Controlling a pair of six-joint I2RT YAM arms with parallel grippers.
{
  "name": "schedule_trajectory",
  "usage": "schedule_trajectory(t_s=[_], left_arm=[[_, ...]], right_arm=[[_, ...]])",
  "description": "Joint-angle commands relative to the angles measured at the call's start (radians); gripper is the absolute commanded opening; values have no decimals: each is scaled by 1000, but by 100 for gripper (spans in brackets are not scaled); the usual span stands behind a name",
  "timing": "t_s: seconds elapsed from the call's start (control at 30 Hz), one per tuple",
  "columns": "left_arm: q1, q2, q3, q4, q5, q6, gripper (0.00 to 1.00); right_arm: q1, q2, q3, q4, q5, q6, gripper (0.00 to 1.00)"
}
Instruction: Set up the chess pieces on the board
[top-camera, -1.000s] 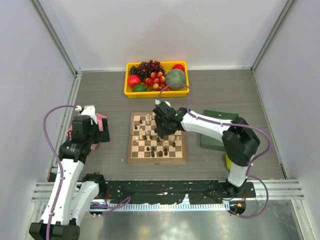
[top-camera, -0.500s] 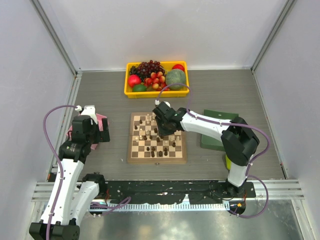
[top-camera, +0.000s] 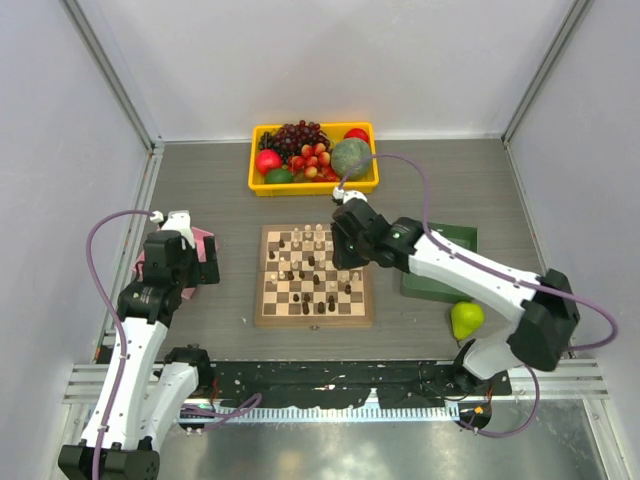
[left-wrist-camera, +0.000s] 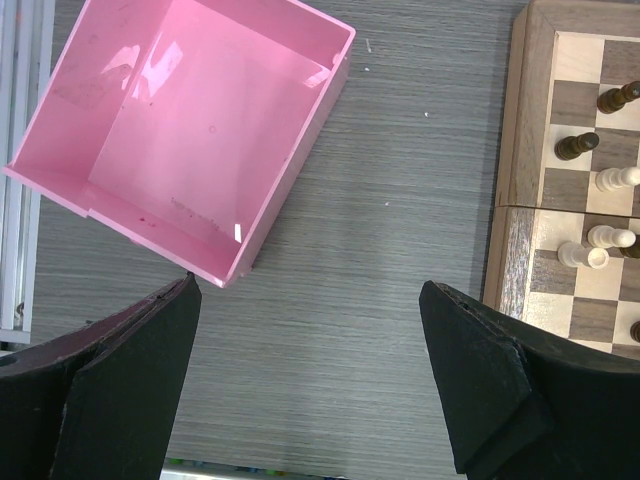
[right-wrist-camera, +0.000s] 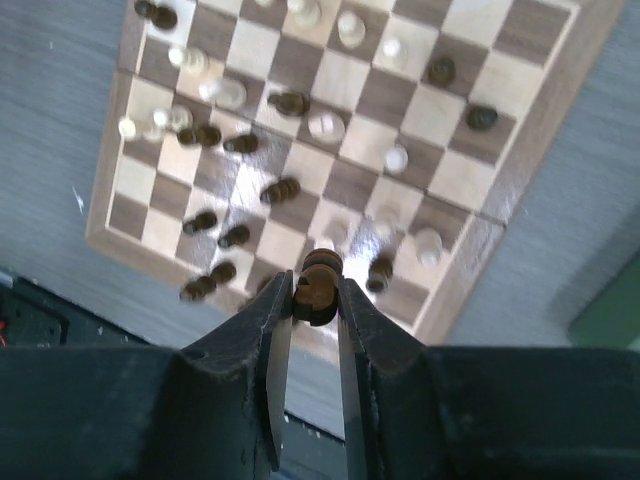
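Note:
The board (top-camera: 314, 321) lies mid-table with cream and dark brown chess pieces (top-camera: 305, 270) scattered over its squares. In the right wrist view a cream piece (right-wrist-camera: 325, 125) and a dark one (right-wrist-camera: 290, 102) stand near the middle, and several dark ones lie toward the left edge. My right gripper (right-wrist-camera: 316, 283) hangs above the board's right half, shut on a dark brown chess piece (right-wrist-camera: 318, 292) that is lifted off the squares. My left gripper (left-wrist-camera: 310, 285) stands wide open over bare table left of the board (left-wrist-camera: 512, 150), holding nothing.
A pink tray (left-wrist-camera: 283, 190) sits under my left arm. At the back a yellow bin (top-camera: 258, 185) holds fruit. A green tray (top-camera: 432, 287) lies right of the board, with a pear (top-camera: 466, 319) in front of it.
My right gripper closed on a dark piece, lifted it and shifted right over the board; its arm swung out, uncovering the pear. The left arm has not moved.

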Motion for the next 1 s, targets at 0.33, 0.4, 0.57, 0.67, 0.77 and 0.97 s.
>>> schedule_trajectory(t_s=[0.33, 0.4, 0.57, 0.67, 0.77, 0.97], left_arm=[[4, 35, 38, 9, 10, 10, 99], [3, 38, 40, 9, 10, 10, 99], [3, 41, 40, 9, 1, 10, 99], [4, 43, 40, 9, 1, 10, 99], [4, 44, 40, 7, -5, 11, 99], [4, 47, 41, 4, -8, 10, 99]], right_arm=[[118, -160, -266, 2, 54, 70, 24], [132, -138, -278, 21, 62, 75, 23], [146, -95, -271, 56, 91, 56, 23], [150, -72, -271, 70, 83, 49, 23], [149, -51, -280, 74, 82, 50, 23], [152, -34, -282, 88, 83, 42, 23]])
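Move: The right hand already holds a dark piece. The empty near-row square lies about 7 cm back, 2 cm to the right and some 12 cm below. A dark piece stands about 7 cm back and 1 cm left of the hand; a dark pawn is 4 cm back and 3 cm right, and a white piece by the right edge about 1 cm back and 6 cm right. From the left hand that square is some 33 cm right and 7 cm back. Back and to the right at first, almost level, then down: the right hand carries the dark piece about 7 cm back towards the empty near-row square and sinks some 8 cm, easing a little left again as it lowers. The fingers keep their grip and tip about 10 degrees steeper. ##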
